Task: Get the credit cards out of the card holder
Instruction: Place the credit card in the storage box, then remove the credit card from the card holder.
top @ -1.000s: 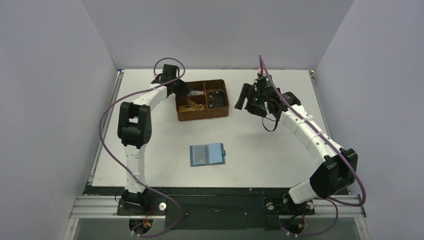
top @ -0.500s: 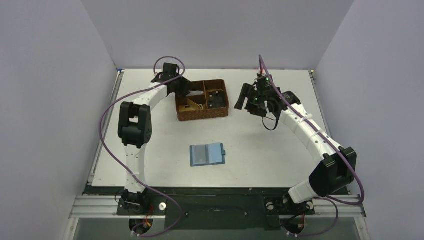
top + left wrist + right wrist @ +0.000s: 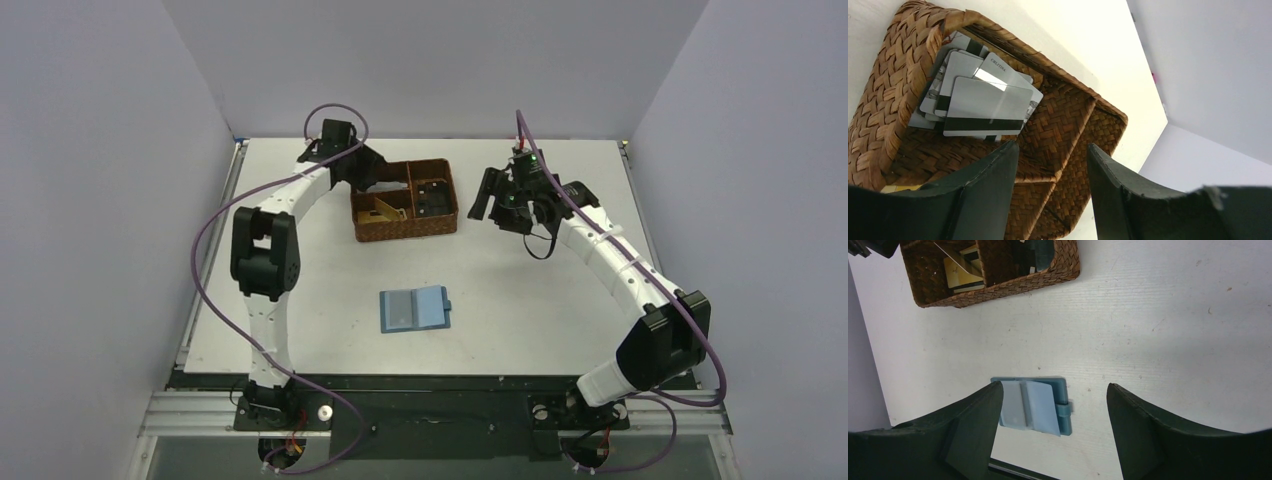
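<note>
The teal-blue card holder (image 3: pixel 415 309) lies open and flat on the table, grey-blue pockets up, snap tab to the right. The right wrist view shows the card holder (image 3: pixel 1030 405) far below my open right gripper (image 3: pixel 1054 386), which hangs high at the back right (image 3: pixel 487 205). Several grey credit cards (image 3: pixel 985 107) with dark stripes lie stacked in the basket's back-left compartment. My left gripper (image 3: pixel 1050 150) stands open just above them with nothing between its fingers, over the basket's left end (image 3: pixel 370 178). A tan-gold card (image 3: pixel 383 209) leans in the front-left compartment.
The brown woven compartment basket (image 3: pixel 405 236) stands at the table's back centre; its woven rim (image 3: pixel 888 85) and dividers sit close under my left fingers. Dark items fill its right compartment (image 3: pixel 432 196). Grey walls enclose the table on three sides.
My left gripper has opened and risen slightly above the basket's back-left compartment. The right arm and the card holder have stayed put.
</note>
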Controlling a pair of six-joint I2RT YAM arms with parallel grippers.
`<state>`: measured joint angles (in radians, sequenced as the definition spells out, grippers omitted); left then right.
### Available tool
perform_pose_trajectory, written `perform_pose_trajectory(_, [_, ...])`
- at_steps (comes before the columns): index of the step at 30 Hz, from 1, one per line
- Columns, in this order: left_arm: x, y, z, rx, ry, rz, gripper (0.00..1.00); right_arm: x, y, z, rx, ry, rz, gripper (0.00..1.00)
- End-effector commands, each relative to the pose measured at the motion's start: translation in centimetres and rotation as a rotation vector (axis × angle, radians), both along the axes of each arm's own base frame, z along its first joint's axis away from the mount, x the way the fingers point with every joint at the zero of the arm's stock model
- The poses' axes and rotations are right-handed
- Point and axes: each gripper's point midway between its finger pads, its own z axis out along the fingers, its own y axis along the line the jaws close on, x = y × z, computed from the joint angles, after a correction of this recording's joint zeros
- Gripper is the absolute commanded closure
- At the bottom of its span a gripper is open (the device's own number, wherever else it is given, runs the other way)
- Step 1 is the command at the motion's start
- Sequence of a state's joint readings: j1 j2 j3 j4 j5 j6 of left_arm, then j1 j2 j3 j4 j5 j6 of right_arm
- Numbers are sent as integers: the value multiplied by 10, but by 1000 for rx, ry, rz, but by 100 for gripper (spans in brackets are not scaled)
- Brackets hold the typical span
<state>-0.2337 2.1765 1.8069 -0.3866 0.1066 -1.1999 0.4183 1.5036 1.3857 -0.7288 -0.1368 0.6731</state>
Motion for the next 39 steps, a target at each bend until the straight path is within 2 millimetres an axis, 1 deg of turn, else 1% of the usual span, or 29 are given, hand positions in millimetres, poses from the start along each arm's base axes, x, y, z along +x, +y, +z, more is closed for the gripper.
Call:
perform_pose_trajectory(1, [-1,6,58,12,-113,-3,50,4,0,16,21,-37,-2,28])
perform_pose_trajectory(9, [-17,2,85,37,-152,-43,49,-3,-1,18,31,-41,-2,28])
perform_pose_trajectory(10, [-22,1,84,42,-146,-51,49,-4,-1,18,32,-40,-2,28])
perform_pose_trajectory(11, [-25,0,91,47,-159,-58,49,-6,-1,18,34,-39,-4,28])
perform_pose_trajectory(12, [-30,-2,89,52,-153,-68,49,-7,-2,18,35,-38,-4,28])
perform_pose_trajectory(13, [-34,-3,97,53,-168,-77,49,-8,-2,17,35,-37,-5,28])
perform_pose_trajectory(14, [-40,-5,93,58,-160,-88,49,-9,-3,17,34,-37,-7,28])
perform_pose_trajectory(15, [-45,-6,101,58,-174,-99,49,-11,-3,17,33,-39,-9,28])
perform_pose_trajectory(16, [-51,-8,96,62,-161,-109,49,-12,-4,17,32,-39,-9,28])
perform_pose_trajectory(17, [-57,-9,104,62,-177,-119,49,-14,-5,16,32,-39,-12,28])
perform_pose_trajectory(18, [-64,-11,99,68,-166,-132,49,-15,-5,15,32,-38,-14,28])
perform_pose_trajectory(19, [-70,-12,107,73,-183,-144,49,-18,-5,14,33,-39,-17,28])
perform_pose_trajectory(21, [-84,-14,110,85,-187,-171,49,-21,-5,14,38,-46,-19,28])
perform_pose_trajectory(24, [-108,-17,112,104,-193,-217,48,-25,-7,17,37,-73,-42,28])
perform_pose_trajectory(25, [-115,-18,105,108,-179,-232,48,-26,-5,15,37,-76,-42,28])
perform_pose_trajectory(26, [-123,-19,111,117,-194,-250,48,-28,-6,16,42,-85,-49,28])
perform_pose_trajectory(27, [-130,-19,105,125,-180,-262,48,-30,-4,13,41,-85,-47,28])
perform_pose_trajectory(28, [-138,-21,110,134,-194,-281,48,-31,-4,14,45,-91,-55,28])
perform_pose_trajectory(29, [-146,-24,103,144,-180,-298,48,-33,-1,11,46,-93,-47,28])
perform_pose_trajectory(30, [-154,-23,108,153,-191,-310,48,-34,0,12,49,-100,-53,28])
perform_pose_trajectory(31, [-163,-24,101,163,-179,-323,48,-37,3,8,49,-101,-45,28])
perform_pose_trajectory(32, [-170,-24,106,168,-194,-334,48,-38,4,9,47,-109,-49,28])
perform_pose_trajectory(33, [-179,-25,97,176,-178,-349,48,-42,9,6,46,-112,-36,28])
perform_pose_trajectory(34, [-186,-24,103,180,-198,-360,48,-46,13,5,45,-122,-27,28])
perform_pose_trajectory(35, [-195,-26,94,187,-183,-378,48,-47,13,4,40,-130,-30,28])
perform_pose_trajectory(36, [-202,-25,100,189,-203,-387,48,-49,15,3,38,-142,-32,28])
perform_pose_trajectory(37, [-211,-26,90,194,-189,-403,48,-51,17,2,39,-147,-29,28])
perform_pose_trajectory(38, [-219,-26,95,189,-209,-416,48,-53,20,0,47,-156,-28,28])
perform_pose_trajectory(39, [-228,-26,83,194,-189,-433,48,-55,21,-2,51,-159,-26,28])
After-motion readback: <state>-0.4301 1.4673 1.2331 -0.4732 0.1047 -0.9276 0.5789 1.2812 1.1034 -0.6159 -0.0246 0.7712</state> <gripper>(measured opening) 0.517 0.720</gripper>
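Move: My empty left hand is over the storage box. The open card holder, where it goes next, lies about 29 cm back, 8 cm to its right and 12 cm below. Straight beneath this hand, some 10 cm down, is the pile of cards; the box's middle is about 4 cm back and 6 cm right, the yellow card about 8 cm back and 1 cm right. From my right hand the holder is roughly 7 cm back, 12 cm left and 20 cm down. With the cards already released, I lift my left hand nearly straight up about 5 cm off the storage box, then sweep it back over the box's front towards the card holder, some 20 cm in all, still climbing a little and turning clockwise about 20 degrees, fingers staying half open. Then my right hand starts too, easing back about 6 cm towards the holder, fingers open. ##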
